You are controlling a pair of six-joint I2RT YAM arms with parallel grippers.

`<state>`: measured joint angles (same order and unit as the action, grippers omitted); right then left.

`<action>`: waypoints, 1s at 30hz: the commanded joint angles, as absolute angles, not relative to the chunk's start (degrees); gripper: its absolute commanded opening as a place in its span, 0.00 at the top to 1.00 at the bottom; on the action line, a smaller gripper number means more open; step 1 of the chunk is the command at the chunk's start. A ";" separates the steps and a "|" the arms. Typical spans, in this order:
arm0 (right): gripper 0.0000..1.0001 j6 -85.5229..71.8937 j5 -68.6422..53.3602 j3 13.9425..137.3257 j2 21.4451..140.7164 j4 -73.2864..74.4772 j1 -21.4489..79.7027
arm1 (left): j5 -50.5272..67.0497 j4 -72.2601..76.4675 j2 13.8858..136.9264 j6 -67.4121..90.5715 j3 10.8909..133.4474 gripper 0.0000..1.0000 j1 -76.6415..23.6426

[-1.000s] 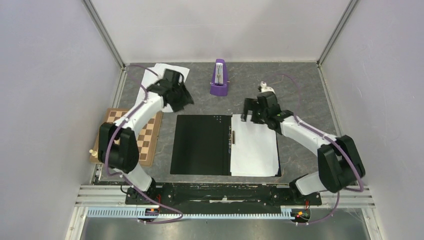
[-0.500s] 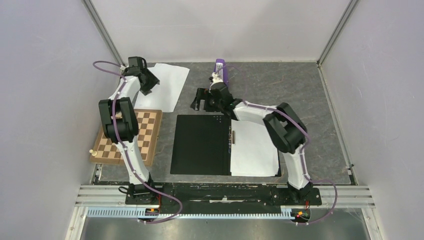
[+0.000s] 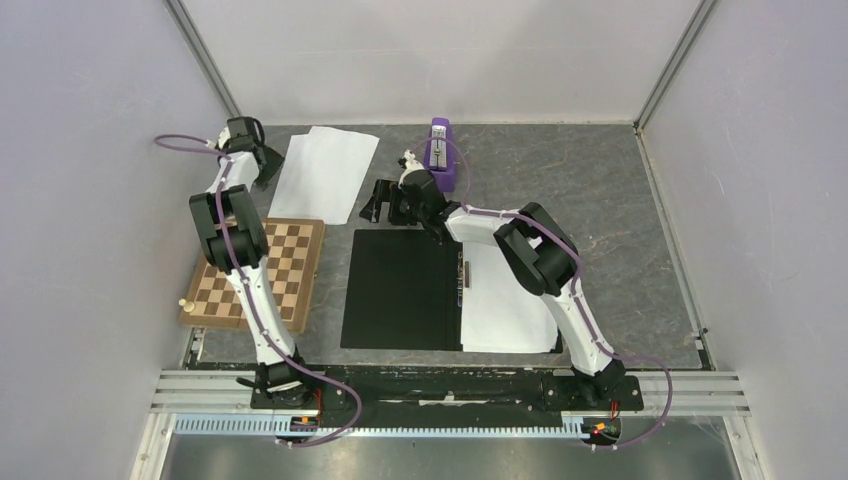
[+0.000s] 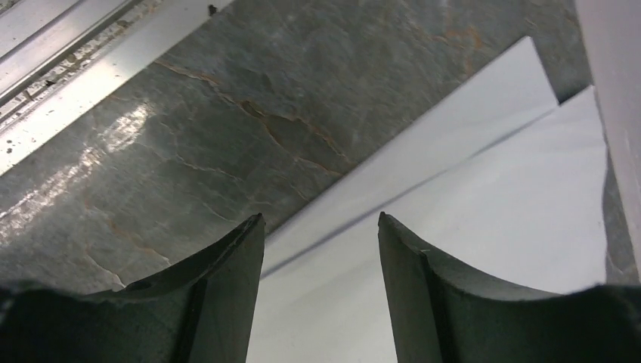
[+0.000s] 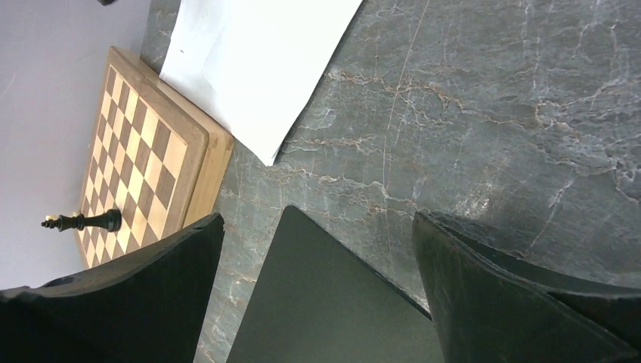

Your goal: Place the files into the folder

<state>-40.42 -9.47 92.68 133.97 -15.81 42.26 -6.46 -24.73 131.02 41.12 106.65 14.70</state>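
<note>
The folder [image 3: 400, 290] lies open mid-table, black inside up, with a metal clip on its spine [image 3: 462, 272]. One white file [image 3: 510, 300] covers its right half. More files [image 3: 325, 172] lie loose at the back left, two overlapping sheets [image 4: 469, 197] in the left wrist view. My left gripper [image 3: 266, 168] [image 4: 319, 219] is open at their left edge, holding nothing. My right gripper [image 3: 378, 205] [image 5: 317, 219] is wide open and empty above the folder's far left corner [image 5: 325, 302].
A purple metronome [image 3: 440, 155] stands at the back, close behind the right arm. The brown chessboard [image 3: 270, 275] [image 5: 143, 166] lies left of the folder, with a dark chess piece [image 5: 83, 221] at its edge. Metal rails and walls enclose the table.
The left arm swung from over the loose files to their far left edge. The right arm crossed from the folder's right half to its far left corner.
</note>
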 commanded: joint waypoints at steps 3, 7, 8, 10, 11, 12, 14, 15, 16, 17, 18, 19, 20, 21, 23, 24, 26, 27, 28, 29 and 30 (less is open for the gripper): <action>0.02 -38.48 -10.98 90.50 132.82 -20.20 42.18 | -7.35 -21.88 135.08 48.00 108.48 0.36 16.83; 0.02 -37.65 -10.60 90.55 132.84 -19.92 42.13 | -4.07 -24.36 137.78 50.60 110.08 0.36 16.87; 0.02 -37.34 -10.54 91.04 133.04 -19.55 42.14 | -2.69 -25.28 138.15 51.36 110.23 0.36 16.78; 0.02 -36.77 -9.97 92.28 133.56 -18.67 42.20 | -1.73 -28.21 138.61 52.27 110.48 0.37 16.27; 0.02 -36.60 -9.80 92.80 133.91 -18.29 42.18 | -1.55 -29.47 138.73 52.38 110.42 0.37 15.90; 0.02 -36.34 -9.67 93.62 134.31 -18.05 42.19 | -1.41 -31.02 138.84 52.34 110.39 0.37 15.52; 0.02 -36.01 -9.48 95.56 135.48 -17.13 42.11 | -1.23 -33.31 138.87 52.06 110.34 0.37 14.91; 0.02 -35.87 -9.24 96.85 136.20 -16.61 42.10 | -1.01 -34.33 138.88 51.82 110.22 0.37 14.53; 0.02 -35.87 -9.08 97.80 136.96 -16.30 42.08 | -0.95 -35.08 139.03 51.54 110.26 0.37 14.20; 0.02 -35.74 -8.91 99.04 137.59 -15.90 42.02 | -0.76 -35.78 139.08 51.15 110.22 0.37 13.83; 0.02 -35.86 -8.65 99.96 138.31 -15.59 41.97 | -0.47 -36.28 139.20 50.47 110.23 0.37 13.38; 0.02 -35.79 -8.54 101.03 138.86 -15.28 41.90 | -0.27 -36.67 139.21 49.82 110.38 0.37 12.94; 0.02 -35.86 -8.27 101.99 139.48 -15.08 41.85 | -0.26 -37.56 139.51 49.01 111.01 0.37 12.38; 0.02 -35.90 -8.04 102.78 140.05 -14.81 41.79 | -0.26 -38.50 139.87 48.27 111.91 0.37 11.88; 0.02 -36.17 -7.89 104.40 141.17 -14.13 41.66 | 1.32 -40.35 140.58 46.86 113.29 0.37 10.81; 0.02 -36.33 -7.80 105.03 141.41 -13.88 41.62 | 1.46 -40.97 140.72 46.43 113.54 0.37 10.44; 0.02 -36.53 -7.35 105.25 141.74 -13.79 41.53 | 2.14 -41.04 140.63 45.82 113.49 0.37 9.66; 0.02 -36.69 -7.15 105.12 141.69 -13.71 41.49 | 2.61 -41.06 140.71 45.41 113.63 0.37 9.05; 0.02 -36.73 -6.93 105.10 141.83 -13.56 41.40 | 3.01 -41.37 140.94 45.13 114.00 0.37 8.65; 0.02 -36.80 -6.54 105.07 141.82 -13.12 41.32 | 3.55 -41.77 141.14 44.91 114.44 0.37 8.10; 0.02 -36.93 -6.48 104.84 141.72 -12.85 41.18 | 3.90 -42.45 141.47 44.62 115.18 0.38 7.56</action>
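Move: The files, white sheets lying flat, have their middle about 13 cm to the left hand's right, level with it and some 4 cm lower; their left edge is only 2 cm away. The chessboard lies some 29 cm back and 5 cm left of the left hand. From the right hand the files' middle is about 15 cm ahead and 14 cm left, the open folder's middle 18 cm back and 18 cm right, and the purple metronome 17 cm ahead and 14 cm right. Down some 2 cm and slightly outward to the left at first, the left hand then sweeps about 9 cm to the right, half-open fingertips low against the files' left edge, pushing them along the table towards the other hand while the wrist rolls about 10 degrees. The right hand waits low and wide open, then eases about 3 cm forward and a little left, its right fingertip meeting the files' right edge by the near corner. ##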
